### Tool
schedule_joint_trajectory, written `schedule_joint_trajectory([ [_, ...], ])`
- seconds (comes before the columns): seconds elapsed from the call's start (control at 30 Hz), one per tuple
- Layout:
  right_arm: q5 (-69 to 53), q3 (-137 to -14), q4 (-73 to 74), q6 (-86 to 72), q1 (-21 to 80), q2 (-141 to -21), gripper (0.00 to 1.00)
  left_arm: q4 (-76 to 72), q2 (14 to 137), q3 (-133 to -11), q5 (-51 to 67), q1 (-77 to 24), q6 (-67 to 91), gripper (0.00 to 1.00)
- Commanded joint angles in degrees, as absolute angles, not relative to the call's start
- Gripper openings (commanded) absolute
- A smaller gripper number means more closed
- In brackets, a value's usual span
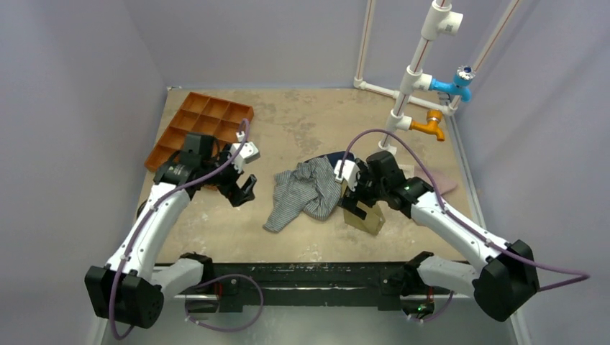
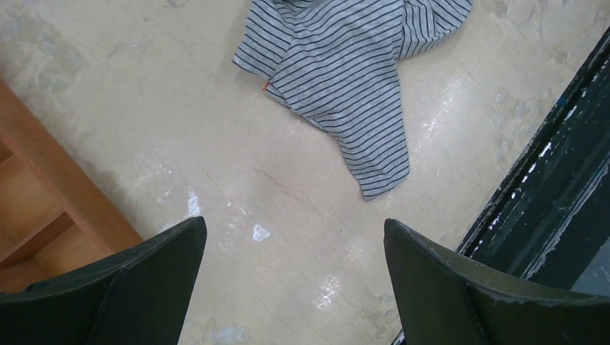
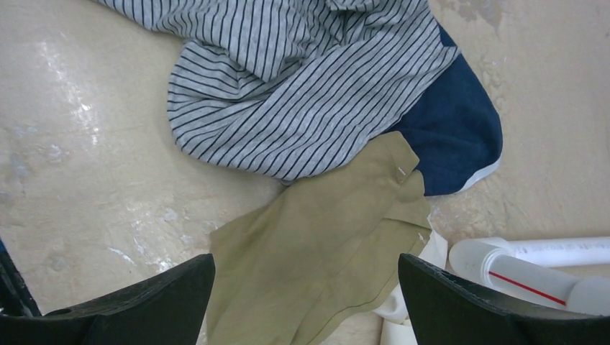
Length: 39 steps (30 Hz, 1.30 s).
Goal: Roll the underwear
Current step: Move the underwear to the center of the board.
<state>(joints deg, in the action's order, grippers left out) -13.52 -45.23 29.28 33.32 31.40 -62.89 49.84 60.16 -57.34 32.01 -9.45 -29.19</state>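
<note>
The striped grey-and-white underwear (image 1: 305, 190) lies crumpled at the middle of the table, one corner trailing toward the near edge; it also shows in the left wrist view (image 2: 345, 65) and the right wrist view (image 3: 288, 79). My left gripper (image 1: 244, 192) hovers just left of it, open, with only bare table between its fingers (image 2: 295, 248). My right gripper (image 1: 354, 192) hangs at its right side, open, above the olive-tan garment (image 3: 324, 244). Nothing is held by either one.
A navy garment (image 3: 453, 126) lies partly under the underwear. White cloth (image 3: 413, 287) sits by the olive-tan garment (image 1: 363, 215). An orange compartment tray (image 1: 198, 126) stands back left. A white pipe frame with blue and orange taps (image 1: 431, 86) rises back right. The black table rail (image 2: 547, 194) runs along the near edge.
</note>
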Motion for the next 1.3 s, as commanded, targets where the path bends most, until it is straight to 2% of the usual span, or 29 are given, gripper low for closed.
schedule_joint_trajectory([
  [0.0,-7.0,-43.5,23.6,34.3,33.0,-65.3,0.99,40.9,64.7,-56.0,25.7,-16.7,-26.1,0.94],
  [0.13,-3.7,-42.8,21.3,35.4,33.1,-69.6,0.99,36.9,73.1,-57.2,20.0,-23.5,-24.5,0.93],
  [0.33,-2.2,-43.0,20.6,35.0,33.1,-73.5,0.99,35.6,85.5,-60.3,12.9,-29.9,-21.3,0.85],
  [0.47,-3.0,-42.5,21.3,34.2,33.1,-72.4,0.99,36.8,91.7,-61.9,9.4,-33.2,-19.6,0.80],
  [0.53,-3.1,-42.1,21.4,33.7,33.1,-72.0,0.99,37.0,94.7,-62.4,8.8,-34.4,-18.5,0.73],
  [0.6,-3.6,-41.7,21.0,33.2,33.1,-72.2,0.99,37.5,96.5,-63.1,8.9,-34.8,-17.7,0.62],
  [0.63,-3.9,-41.5,20.8,33.0,33.1,-72.4,0.99,38.0,97.2,-63.5,8.9,-34.8,-17.4,0.53],
  [0.7,-4.7,-41.3,20.0,32.9,33.1,-73.3,0.99,38.7,97.9,-63.8,8.7,-34.8,-17.7,0.32],
  [0.77,-4.8,-41.6,19.1,33.1,33.1,-74.6,0.99,39.5,97.5,-63.8,8.5,-34.7,-17.9,0.07],
  [0.8,-5.0,-41.9,18.5,33.2,33.1,-75.3,0.99,39.9,96.7,-63.7,8.2,-34.4,-17.9,0.00],
  [1.0,-5.7,-45.6,17.1,33.8,33.0,-79.1,0.99,42.7,87.1,-62.3,11.1,-26.6,-17.9,0.00],
  [1.13,-4.1,-48.8,16.8,34.9,33.0,-85.0,0.99,45.0,79.8,-62.3,15.6,-18.2,-17.6,0.00],
  [1.27,-4.5,-52.3,15.6,35.5,33.0,-91.6,0.97,45.8,72.0,-61.4,14.9,-13.9,-17.5,0.00],
])
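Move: From the left hand the striped garment's middle lies about 10 cm ahead, 17 cm right and 17 cm below; its near-left end is only some 2 cm ahead and 8 cm right, equally low. The wooden tray sits around 27 cm ahead and 14 cm left. From the right hand the navy cloth showing beyond the garment is roughly 17 cm ahead, 4 cm left and 12 cm below, the khaki cloth 5 cm ahead and 4 cm right. The left hand pinches the near-left end of the striped garment, having sunk about 16 cm and gone 8 cm right to it, then pulls it up, left and a little forward towards the tray, keeping its grip. The right hand, fingers wide open, sinks some 9 cm in two stages over the khaki cloth and slides about 5 cm forward towards the navy cloth. ##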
